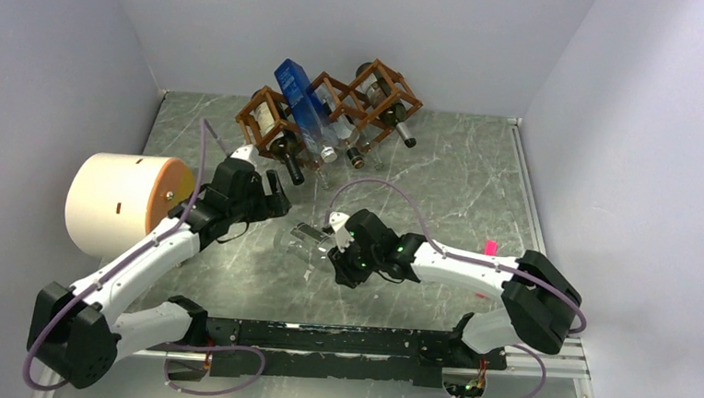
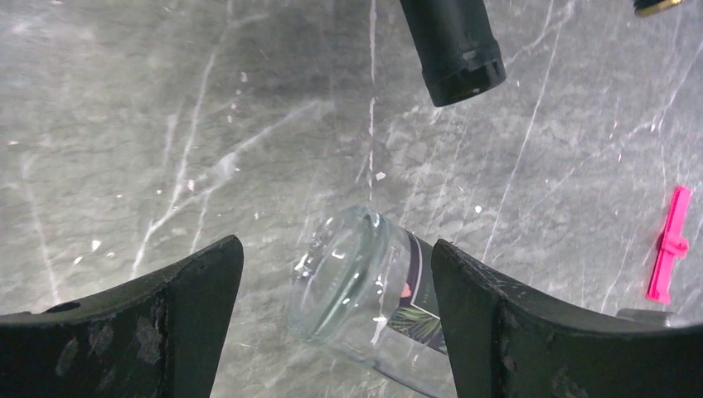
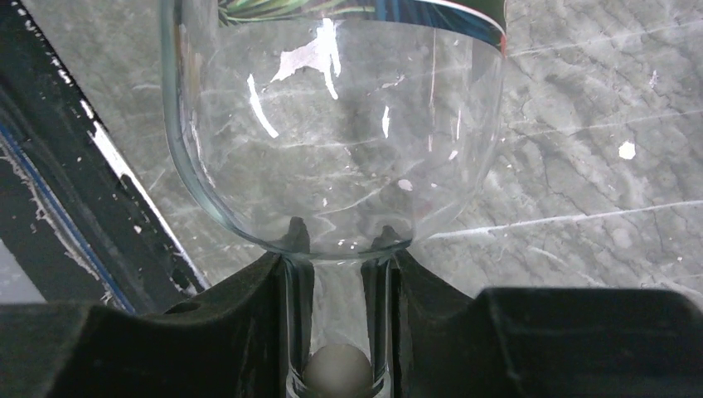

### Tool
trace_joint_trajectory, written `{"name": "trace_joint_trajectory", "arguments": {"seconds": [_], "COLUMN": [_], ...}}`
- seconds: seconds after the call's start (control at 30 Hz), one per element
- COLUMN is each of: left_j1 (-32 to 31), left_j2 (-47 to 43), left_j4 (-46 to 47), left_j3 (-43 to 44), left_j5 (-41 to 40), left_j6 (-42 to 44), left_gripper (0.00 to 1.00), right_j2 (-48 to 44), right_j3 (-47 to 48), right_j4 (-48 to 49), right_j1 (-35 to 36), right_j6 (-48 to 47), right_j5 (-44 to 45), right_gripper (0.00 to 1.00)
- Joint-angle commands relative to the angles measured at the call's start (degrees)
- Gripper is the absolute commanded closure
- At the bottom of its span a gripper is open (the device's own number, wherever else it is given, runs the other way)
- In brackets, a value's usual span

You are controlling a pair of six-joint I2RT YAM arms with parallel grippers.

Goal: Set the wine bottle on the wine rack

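Note:
A clear glass wine bottle (image 1: 304, 240) (image 2: 356, 278) (image 3: 332, 124) with a dark palm-leaf label lies roughly on its side at mid-table, base toward the left arm. My right gripper (image 1: 341, 249) (image 3: 338, 257) is shut on its neck, just below the shoulder. My left gripper (image 1: 275, 194) (image 2: 336, 249) stands open over the base end, with a gap showing between its left finger and the glass. The reddish-brown wine rack (image 1: 335, 106) stands at the back, with several bottles and a blue one in its cells.
A cream cylinder with an orange face (image 1: 122, 203) lies at the left by the left arm. A pink marker (image 1: 490, 247) (image 2: 670, 245) lies right of the bottle. A dark bottle neck (image 2: 456, 50) juts from the rack. A black rail (image 1: 349, 339) runs along the near edge.

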Motion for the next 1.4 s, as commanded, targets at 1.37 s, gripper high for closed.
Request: {"name": "trace_joint_trajectory", "arguments": {"seconds": [1.37], "left_j1": [-0.05], "left_j2": [-25.82], "left_j4": [-5.30], "left_j3": [5.93], "left_j5": [-16.98], "left_j6": [4.74], "left_gripper": [0.08], "right_j2": [4.32], "right_j3": [50.45], "right_j4": [5.21], "right_j1": [-25.43], "right_j6": [5.49], "right_j5": [3.10], "right_gripper": [1.00]}}
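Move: My right hand holds the clear bottle by its neck. The open notch between the rack's middle and right cells lies about 33 cm ahead of that hand, 2 cm to its right and 10 cm up. The blue bottle rests about 29 cm ahead and 9 cm left, the right wine bottle 34 cm ahead and 9 cm right, both at about the notch's height. From my left hand, the notch is roughly 21 cm ahead and 14 cm right, about level. Keeping my grip on the neck, I lift my right hand some 30 cm, nearly straight up at first, then sweep it about 20 cm forward to bring the clear bottle over the rack. On the way my wrist tips up and turns clockwise, so the fingers end nearly level, pointing forward-left. My empty, open left hand clears away, up about 15 cm and 8 cm left, tilting up some 30 degrees. ##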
